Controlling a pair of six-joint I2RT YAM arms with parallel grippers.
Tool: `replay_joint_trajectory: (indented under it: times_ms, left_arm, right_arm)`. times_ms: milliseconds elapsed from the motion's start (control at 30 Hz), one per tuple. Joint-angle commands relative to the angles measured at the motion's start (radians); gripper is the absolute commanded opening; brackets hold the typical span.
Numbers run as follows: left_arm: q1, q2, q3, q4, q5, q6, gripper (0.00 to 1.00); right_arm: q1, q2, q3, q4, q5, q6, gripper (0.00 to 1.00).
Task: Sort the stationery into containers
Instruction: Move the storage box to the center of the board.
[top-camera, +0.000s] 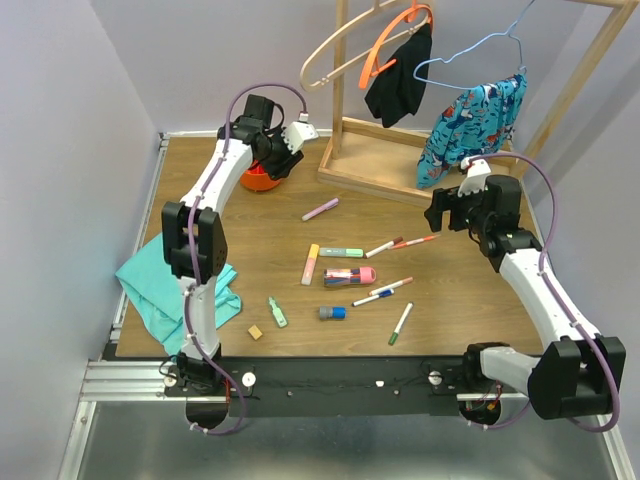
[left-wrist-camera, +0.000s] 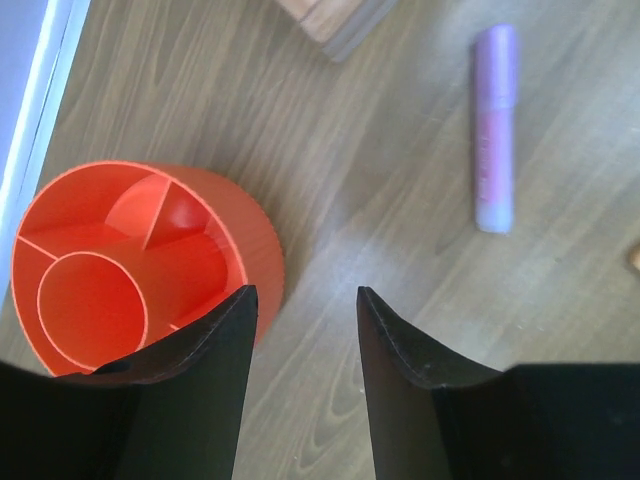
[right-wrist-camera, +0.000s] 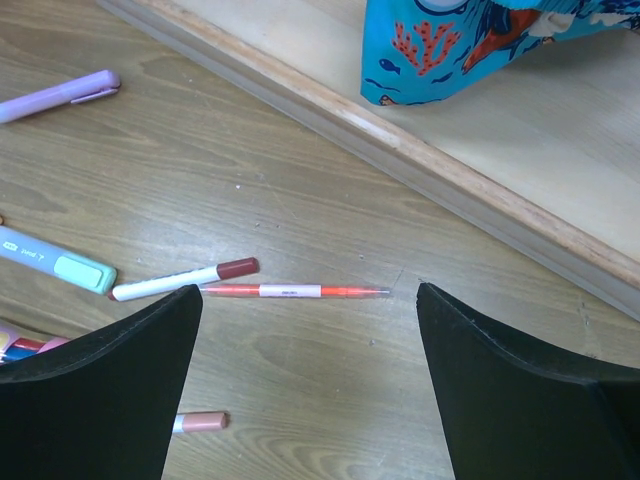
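The round orange organiser (top-camera: 262, 180) (left-wrist-camera: 120, 260) stands at the table's far left, its cup and ring compartments empty where they show. My left gripper (top-camera: 272, 160) (left-wrist-camera: 305, 292) hangs over its right edge, jaws partly apart with only bare wood between them. A purple highlighter (top-camera: 320, 210) (left-wrist-camera: 495, 130) lies to the right. My right gripper (top-camera: 445, 210) (right-wrist-camera: 310, 290) is open wide above an orange pen (top-camera: 414, 241) (right-wrist-camera: 295, 291) and a dark-red-capped marker (top-camera: 384, 247) (right-wrist-camera: 185, 280). Mid-table lie a green highlighter (top-camera: 342, 252), yellow highlighter (top-camera: 311, 264), pink-and-dark tube (top-camera: 350, 275), several thin markers, a blue-grey piece (top-camera: 332, 313) and a tan cube (top-camera: 256, 331).
A teal folded cloth (top-camera: 170, 285) lies at the left front edge. The wooden clothes rack base (top-camera: 385, 160) (right-wrist-camera: 450, 180) stands at the back right, with a blue patterned garment (top-camera: 475, 125) and a black one (top-camera: 400, 80) hanging over it.
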Motion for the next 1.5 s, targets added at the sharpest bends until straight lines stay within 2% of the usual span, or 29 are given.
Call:
replay_joint_trajectory:
  times_ms: [0, 500, 700, 867, 1067, 1233, 1467]
  left_arm:
    - [0.041, 0.113, 0.120, -0.009, -0.057, -0.065, 0.52]
    - [0.066, 0.191, 0.106, 0.005, -0.085, -0.080, 0.48]
    - [0.066, 0.220, 0.120, 0.005, -0.091, -0.088, 0.42]
    - [0.067, 0.222, 0.117, 0.017, -0.086, -0.114, 0.29]
    - [0.067, 0.188, 0.063, 0.031, -0.080, -0.109, 0.18]
    - [0.067, 0.135, 0.014, 0.026, -0.052, -0.101, 0.13]
    - [0.052, -0.022, -0.160, -0.017, 0.075, -0.089, 0.09]
  right_arm:
    - [0.002, 0.016, -0.003, 0.034, 0.017, 0.010, 0.96]
    - [0.002, 0.048, 0.021, 0.028, 0.014, -0.001, 0.95]
    - [0.002, 0.053, 0.026, 0.025, 0.020, -0.004, 0.95]
    - [0.002, 0.051, 0.024, 0.025, 0.020, -0.002, 0.94]
    - [0.002, 0.045, 0.017, 0.025, 0.016, -0.007, 0.93]
    - [0.002, 0.031, 0.017, 0.015, 0.016, -0.014, 0.93]
    - [0.002, -0.006, -0.005, -0.002, 0.004, -0.014, 0.92]
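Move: The orange storage box stands ahead and to the left of the half-open left hand, its middle about 7 cm ahead, 8 cm left and some 11 cm below. From this hand, the purple highlighter lies roughly 9 cm right and 4 cm back, and the near-left corner of the wooden rack base about 6 cm ahead and 9 cm right, both down on the table. From the right hand, the box is some 43 cm left and 18 cm ahead. The storage box's near-right rim is what the left hand goes for: down about 7 cm in all, first also forward and left some 5 cm with a turn of about 10 degrees counter-clockwise, then straight down. The fingers close from half open and pinch the rim, one inside and one outside, then draw back towards the base by about 3 cm, still closing slightly. ##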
